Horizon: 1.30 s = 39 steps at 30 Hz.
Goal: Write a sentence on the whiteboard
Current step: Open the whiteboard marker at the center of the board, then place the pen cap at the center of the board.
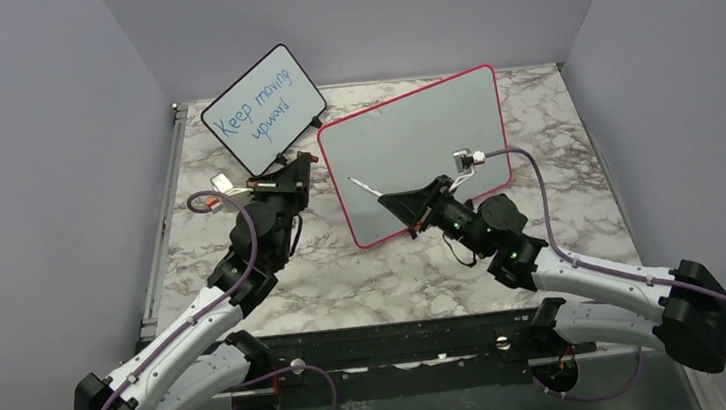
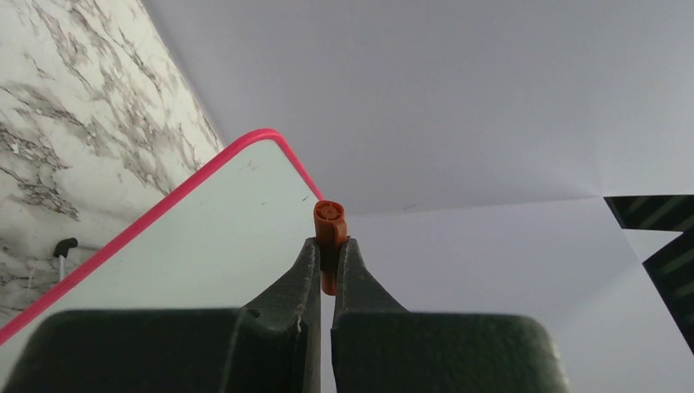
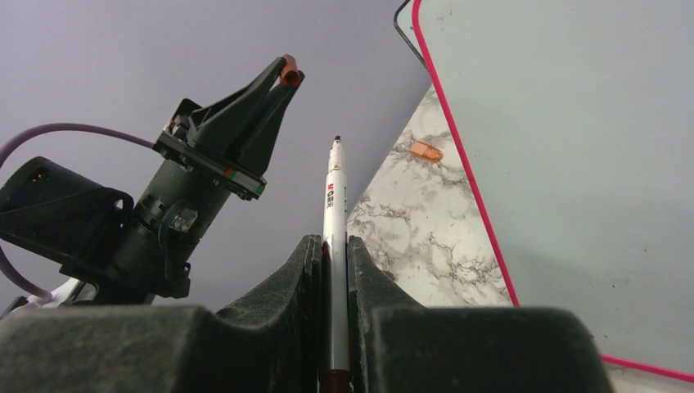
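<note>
The whiteboard [image 1: 424,149], red-pink framed, stands tilted at mid-table; its face is blank and no sentence shows on it. My right gripper [image 1: 408,208] is shut on a white marker [image 1: 365,187] whose uncapped tip points up-left in front of the board's left part. In the right wrist view the marker [image 3: 334,196] runs out from the right gripper [image 3: 334,246], with the whiteboard [image 3: 573,147] off to its right and the tip short of the frame. My left gripper [image 1: 297,171], left of the board, is shut on an orange cap [image 2: 331,229], seen between the left gripper [image 2: 331,246] tips.
A smaller black-framed board [image 1: 264,109] with blue handwriting stands at the back left. A small orange piece [image 3: 425,151] lies on the marble table [image 1: 396,272] at the far left. Grey walls close in three sides.
</note>
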Motion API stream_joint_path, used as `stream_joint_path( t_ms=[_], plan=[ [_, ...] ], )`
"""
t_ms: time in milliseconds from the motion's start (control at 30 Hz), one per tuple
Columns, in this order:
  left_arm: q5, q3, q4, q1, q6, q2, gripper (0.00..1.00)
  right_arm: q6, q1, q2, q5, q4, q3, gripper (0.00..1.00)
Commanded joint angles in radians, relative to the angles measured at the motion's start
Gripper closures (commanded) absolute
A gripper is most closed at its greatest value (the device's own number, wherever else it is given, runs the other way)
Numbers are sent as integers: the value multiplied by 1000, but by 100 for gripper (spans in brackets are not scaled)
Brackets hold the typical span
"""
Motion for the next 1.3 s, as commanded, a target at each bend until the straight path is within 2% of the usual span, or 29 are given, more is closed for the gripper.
stream_joint_path(
  t_ms=[0, 433, 767, 933, 1100, 1267],
  plan=[
    [-74, -13, -2, 1, 62, -29, 100, -26, 7, -52, 36, -54, -18, 99],
    [-58, 19, -554, 1, 276, -60, 100, -233, 7, -197, 190, -448, 87, 99],
    [111, 103, -779, 19, 411, 119, 98, -298, 8, -272, 260, -631, 127, 100],
    [206, 141, -838, 92, 514, 203, 98, -329, 8, -307, 287, -705, 147, 100],
    [369, 153, -853, 285, 621, 287, 99, -347, 8, -338, 330, -750, 151, 100],
    [413, 211, -863, 349, 741, 424, 99, -367, 7, -349, 353, -780, 158, 99]
  ],
)
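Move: The left hand, holding the red cap, has its goal on the bare marble about 31 cm below, 4 cm back and 10 cm to its left; the stapler lies about 9 cm back and 20 cm left of this hand, the pink-framed board's near-left corner 3 cm back and 7 cm right. From the right hand, holding the uncapped marker, the board's middle is about 19 cm ahead, 8 cm right and 16 cm below, and that corner 4 cm ahead, 5 cm left. The left hand, still pinching the red cap, sinks some 23 cm towards the bare marble between stapler and pink-framed board, shifting about 8 cm left and slightly back while its wrist rolls left side up and tips the fingers from level to steeply down. Meanwhile the right hand keeps its grip on the uncapped marker and carries it about 10 cm right towards the board's middle, rolling left side down and turning somewhat clockwise. ##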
